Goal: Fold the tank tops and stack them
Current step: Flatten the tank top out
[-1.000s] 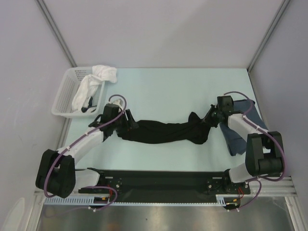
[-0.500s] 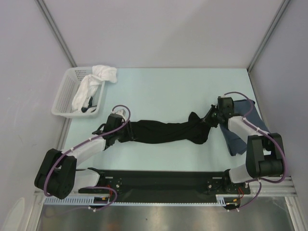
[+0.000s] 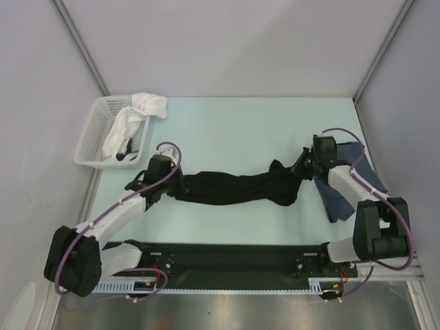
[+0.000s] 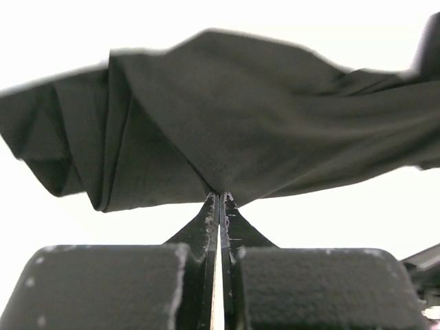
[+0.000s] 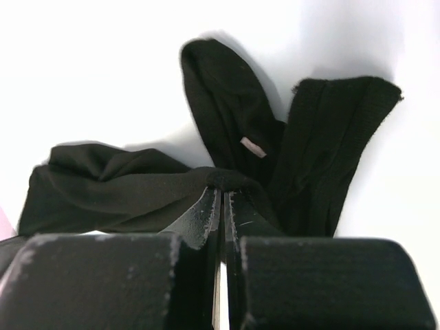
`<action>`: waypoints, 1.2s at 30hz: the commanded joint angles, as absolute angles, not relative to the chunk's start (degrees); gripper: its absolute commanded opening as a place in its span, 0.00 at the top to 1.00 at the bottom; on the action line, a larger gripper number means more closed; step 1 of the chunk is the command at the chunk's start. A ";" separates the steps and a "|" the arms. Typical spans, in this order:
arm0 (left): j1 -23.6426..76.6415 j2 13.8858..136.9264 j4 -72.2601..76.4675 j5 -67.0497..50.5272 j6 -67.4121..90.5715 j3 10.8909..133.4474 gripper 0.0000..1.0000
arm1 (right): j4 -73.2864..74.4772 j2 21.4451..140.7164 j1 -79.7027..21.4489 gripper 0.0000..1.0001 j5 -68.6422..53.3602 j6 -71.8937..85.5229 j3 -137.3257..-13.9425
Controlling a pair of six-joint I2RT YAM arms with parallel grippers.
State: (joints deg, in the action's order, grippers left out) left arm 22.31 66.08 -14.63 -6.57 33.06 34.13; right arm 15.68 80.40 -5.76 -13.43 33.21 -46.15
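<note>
The black tank top [image 3: 234, 187] lies bunched into a long twisted band across the middle of the table, stretched between both grippers. My left gripper [image 3: 177, 185] is shut on its left end; in the left wrist view the closed tips [image 4: 221, 196] pinch a fold of the black cloth [image 4: 234, 130]. My right gripper [image 3: 301, 169] is shut on the right end, where the straps [image 5: 323, 158] spread beyond the closed tips [image 5: 224, 190]. The slate-blue tank top [image 3: 337, 203] lies flat at the right edge, partly under my right arm; its print is hidden.
A white lattice basket [image 3: 86, 148] stands at the back left with a white cloth [image 3: 148, 104] hanging over its far corner and a small dark item inside. The black mounting rail [image 3: 227, 258] runs along the near edge. Grey walls close in both sides.
My left gripper has gone from open to shut on the left end of the black top, and its arm has shifted slightly. The right gripper has stayed shut on the other end.
</note>
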 commanded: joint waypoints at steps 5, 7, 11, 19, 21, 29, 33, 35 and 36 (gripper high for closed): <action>16.27 55.30 -22.23 -11.51 32.61 42.97 1.00 | 20.91 74.53 -5.45 1.00 -12.83 29.97 -52.91; 15.30 54.23 -23.81 -11.86 32.35 44.73 1.00 | 21.96 73.48 -5.45 1.00 -13.62 29.80 -53.87; 12.84 52.21 -28.29 -11.43 31.38 51.31 1.00 | 23.81 71.46 -5.45 1.00 -14.76 29.71 -57.73; 9.32 48.87 -34.27 -10.02 30.15 60.99 1.00 | 26.01 66.01 -5.80 1.00 -20.03 29.62 -63.10; 8.88 48.25 -35.77 -9.93 29.89 63.71 1.00 | 26.72 64.26 -6.15 1.00 -20.48 29.18 -64.33; 8.61 44.48 -39.11 -8.35 29.88 73.28 1.00 | 25.84 55.38 -8.26 1.00 -23.20 26.90 -68.64; 8.61 38.69 -41.12 -5.20 28.57 77.76 1.00 | 26.36 47.84 -10.28 1.00 -22.86 26.02 -70.22; 8.53 37.27 -42.70 -3.96 27.69 79.61 1.00 | 26.72 45.38 -10.63 1.00 -22.76 25.93 -70.84; 8.53 36.66 -43.41 -3.43 27.51 80.41 1.00 | 26.89 44.05 -10.72 1.00 -22.76 25.84 -71.10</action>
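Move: The black tank top is already pinched at both ends. Its middle lies about 18 cm to the left hand's right, level with it, and about 18 cm to the right hand's left and some 6 cm back, roughly 4 cm below both. The folded blue tank top is about 17 cm right of the right hand and 3 cm back; the white basket sits about 22 cm ahead and 22 cm left of the left hand. The black tank top is hoisted by its two pinched ends, both arms rising together, the left about 34 cm and the right about 30 cm. The left hand drifts steadily left, stretching the cloth between them; near the end both draw back towards the bases. Their fingers stay shut while the fingertips swing up some 40 degrees. ##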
